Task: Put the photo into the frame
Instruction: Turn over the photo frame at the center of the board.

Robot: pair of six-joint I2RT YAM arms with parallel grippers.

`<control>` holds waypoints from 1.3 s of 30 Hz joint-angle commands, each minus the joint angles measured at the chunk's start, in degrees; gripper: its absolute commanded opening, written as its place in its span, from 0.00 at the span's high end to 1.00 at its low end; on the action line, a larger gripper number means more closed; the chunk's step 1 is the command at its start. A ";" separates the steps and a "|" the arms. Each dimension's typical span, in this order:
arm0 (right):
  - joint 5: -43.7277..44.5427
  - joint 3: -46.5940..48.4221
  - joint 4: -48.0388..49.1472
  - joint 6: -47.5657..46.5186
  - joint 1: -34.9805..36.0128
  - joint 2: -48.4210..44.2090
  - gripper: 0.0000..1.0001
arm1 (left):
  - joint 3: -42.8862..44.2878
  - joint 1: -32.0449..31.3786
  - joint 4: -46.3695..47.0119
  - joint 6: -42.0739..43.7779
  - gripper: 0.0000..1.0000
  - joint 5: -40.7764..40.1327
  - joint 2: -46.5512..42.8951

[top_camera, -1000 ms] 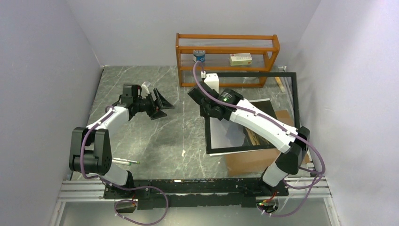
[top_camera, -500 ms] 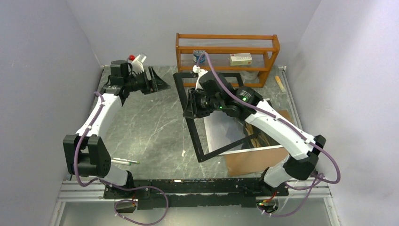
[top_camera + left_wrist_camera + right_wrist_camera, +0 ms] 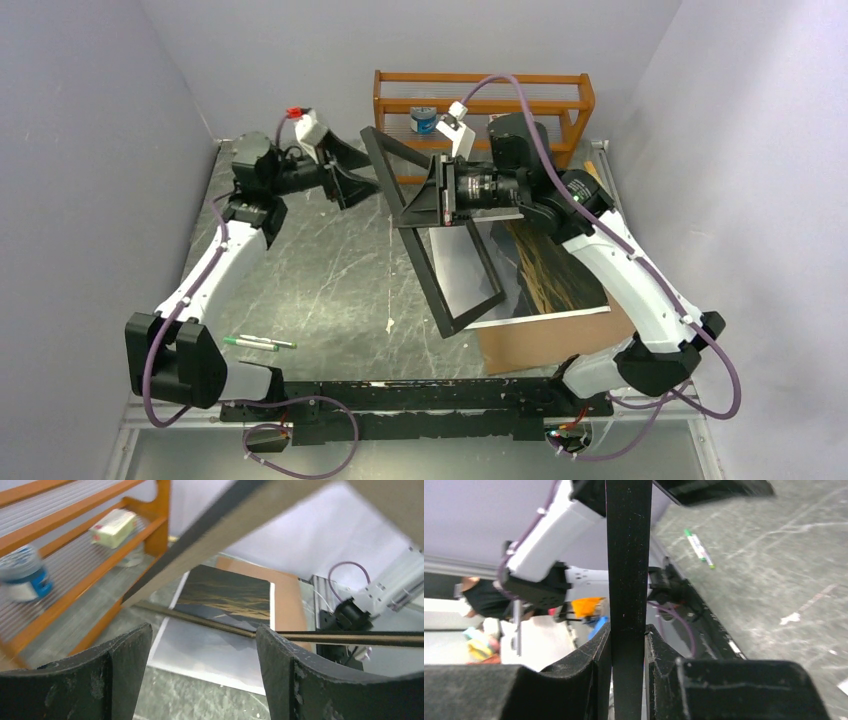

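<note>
My right gripper [image 3: 441,196] is shut on the upper bar of the frame [image 3: 421,272] and holds it off the table, tipped up on its edge. In the right wrist view the frame's black bar [image 3: 626,555] stands pinched between the two pads, with the gripper [image 3: 628,635] closed on it. My left gripper [image 3: 360,178] is open just left of the frame's top corner. The frame's edge [image 3: 225,525] crosses above its fingers [image 3: 125,680]. The photo [image 3: 555,270] lies face up on the table under the frame, its dark hillside and grey sky [image 3: 225,595] showing.
A brown cardboard sheet [image 3: 540,340] lies under the photo's near right side. An orange-brown shelf rack [image 3: 480,78] stands at the back with a blue can [image 3: 424,120] and a small box [image 3: 112,527]. A green pen [image 3: 255,343] lies near the left arm's base.
My right arm has lifted the frame higher above the table, swung it left and tipped it up on edge. My left arm has reached back and up to the frame's top corner.
</note>
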 commanded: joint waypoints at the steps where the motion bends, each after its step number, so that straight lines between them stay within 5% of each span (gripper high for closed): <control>1: -13.35 -0.42 13.75 8.26 -1.81 -4.31 0.96 | 2.03 -5.66 -0.86 12.57 0.19 1.35 -0.07; 8: -19.16 -4.77 22.66 15.96 -3.06 -6.53 0.96 | -1.35 -7.47 9.12 11.07 0.17 -9.77 0.90; 19: -22.63 -7.98 29.95 22.53 -4.53 -7.97 0.96 | -3.73 -7.40 10.40 10.76 0.19 -12.60 0.31; 24: -24.28 -10.73 35.51 26.82 -5.42 -8.39 0.96 | -4.10 -7.31 12.12 7.62 0.36 -6.60 0.56; 31: -26.59 -12.86 41.24 32.87 -6.68 -8.20 0.95 | -6.85 -7.31 15.43 8.08 0.49 -8.49 0.37; 33: -27.01 -13.62 43.07 34.43 -7.10 -8.17 0.94 | -6.13 -7.26 14.08 9.48 0.60 -8.09 0.37; 35: -27.22 -13.93 44.17 35.39 -7.83 -8.09 0.91 | -4.68 -7.16 9.99 11.97 0.92 -7.20 0.55; 39: -25.98 -14.34 40.89 33.34 -9.86 -8.07 0.72 | -3.81 -5.89 8.21 11.11 0.97 -9.82 0.68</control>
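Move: The photo frame's far rail, which the open left hand is about to take, lies about 6 cm to that hand's right and 6 cm above it, level in reach. Farther off, the photo lies on the board some 30 cm right, 4 cm ahead and 36 cm down; the wooden rack stands roughly 25 cm ahead and 25 cm right, 22 cm lower. From the right hand, which already grips another rail of the frame, the far rail is about 14 cm ahead, level sideways and 1 cm above. The photo frame, still pinched in the right hand, is raised about 7.5 cm and drawn slightly back while that wrist rolls its left side up and tips forward, some 30 degrees altogether. The left hand goes about 4 cm right to the far rail, waits there open, then sinks about 2 cm with a slight tilt and closes, pinching the rail between its fingers. ##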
